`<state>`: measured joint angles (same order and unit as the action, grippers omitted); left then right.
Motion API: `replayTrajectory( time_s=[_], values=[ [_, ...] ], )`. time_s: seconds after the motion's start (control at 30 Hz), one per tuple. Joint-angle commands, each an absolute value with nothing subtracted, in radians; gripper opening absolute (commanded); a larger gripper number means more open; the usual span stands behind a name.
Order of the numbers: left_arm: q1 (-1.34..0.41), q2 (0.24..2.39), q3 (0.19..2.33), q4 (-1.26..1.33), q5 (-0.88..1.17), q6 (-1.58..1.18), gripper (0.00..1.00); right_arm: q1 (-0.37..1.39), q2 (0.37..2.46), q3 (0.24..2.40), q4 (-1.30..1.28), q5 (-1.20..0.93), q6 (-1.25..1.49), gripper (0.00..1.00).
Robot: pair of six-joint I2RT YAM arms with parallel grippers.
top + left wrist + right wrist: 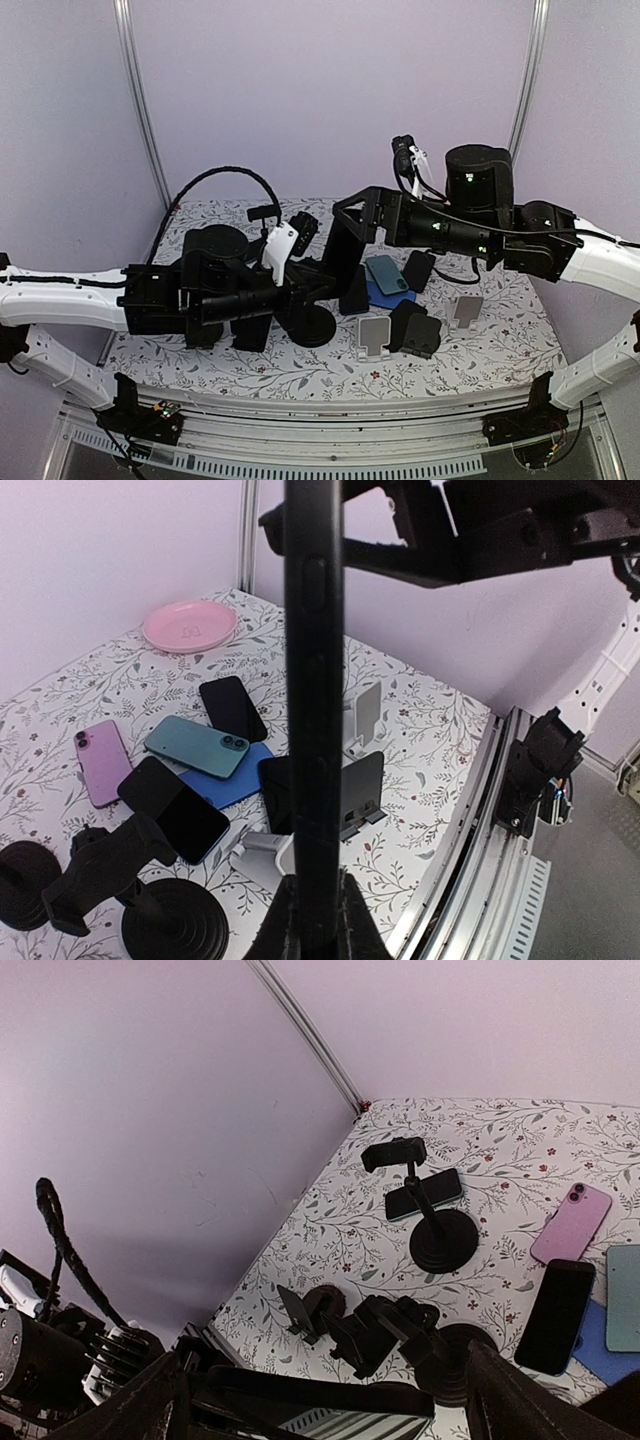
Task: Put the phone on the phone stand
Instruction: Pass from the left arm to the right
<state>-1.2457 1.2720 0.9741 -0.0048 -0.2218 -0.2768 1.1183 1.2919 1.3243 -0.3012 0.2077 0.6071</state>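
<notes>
A black phone (343, 258) stands on end above the table, held at its lower end by my left gripper (310, 290), which is shut on it. In the left wrist view the phone (313, 680) runs edge-on up the frame from my left gripper (315, 905). My right gripper (350, 215) is spread wide at the phone's upper end. In the right wrist view the phone (320, 1398) lies across between its fingers (505, 1400), with a gap showing on the right side. A black phone stand (318, 325) with a round base sits just below; its clamp (400, 1330) is empty.
A second black clamp stand (430, 1230) stands farther back. Teal (388, 273), blue (225, 780), black (417, 270) and pink (100, 762) phones lie on the flowered table. Small white (373, 338) and black (420, 335) folding stands sit near the front. A pink plate (190, 625) is at the back.
</notes>
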Motion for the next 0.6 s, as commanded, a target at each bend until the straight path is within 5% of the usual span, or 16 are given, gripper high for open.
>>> replayTrajectory(
  time_s=[0.0,0.57],
  values=[
    [-1.259,1.269,1.018,0.060,-0.244,-0.267,0.00,1.125,1.298,1.336,-0.281,0.236,0.623,0.95],
    [-1.259,1.318,1.055,0.060,-0.251,-0.275,0.00,1.125,1.336,1.353,-0.307,0.253,0.634,0.76]
  ],
)
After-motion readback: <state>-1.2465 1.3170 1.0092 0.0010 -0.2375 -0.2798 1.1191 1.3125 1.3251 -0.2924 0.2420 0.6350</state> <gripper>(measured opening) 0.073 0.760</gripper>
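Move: The black phone is held by its lower end in the left fingers, its middle about 3 cm ahead of that hand, 3 to its right and 5 above. From the right hand, at the upper end, it lies roughly 2 cm back, 3 left and 4 below. Counted from the right hand, the dark phone on the table is some 9 cm ahead, 0 sideways, and the black clamp stand 1 ahead and 9 left; both are far below. Closing slowly from wide open, by about a fifth of its range, the right gripper brings its fingers in on the two long edges of the phone's upper end while easing scarcely 1 cm forward and down. The left hand keeps its grip on the lower end and carries the phone about 1 cm to the right, into the open jaws; neither wrist turns noticeably. ##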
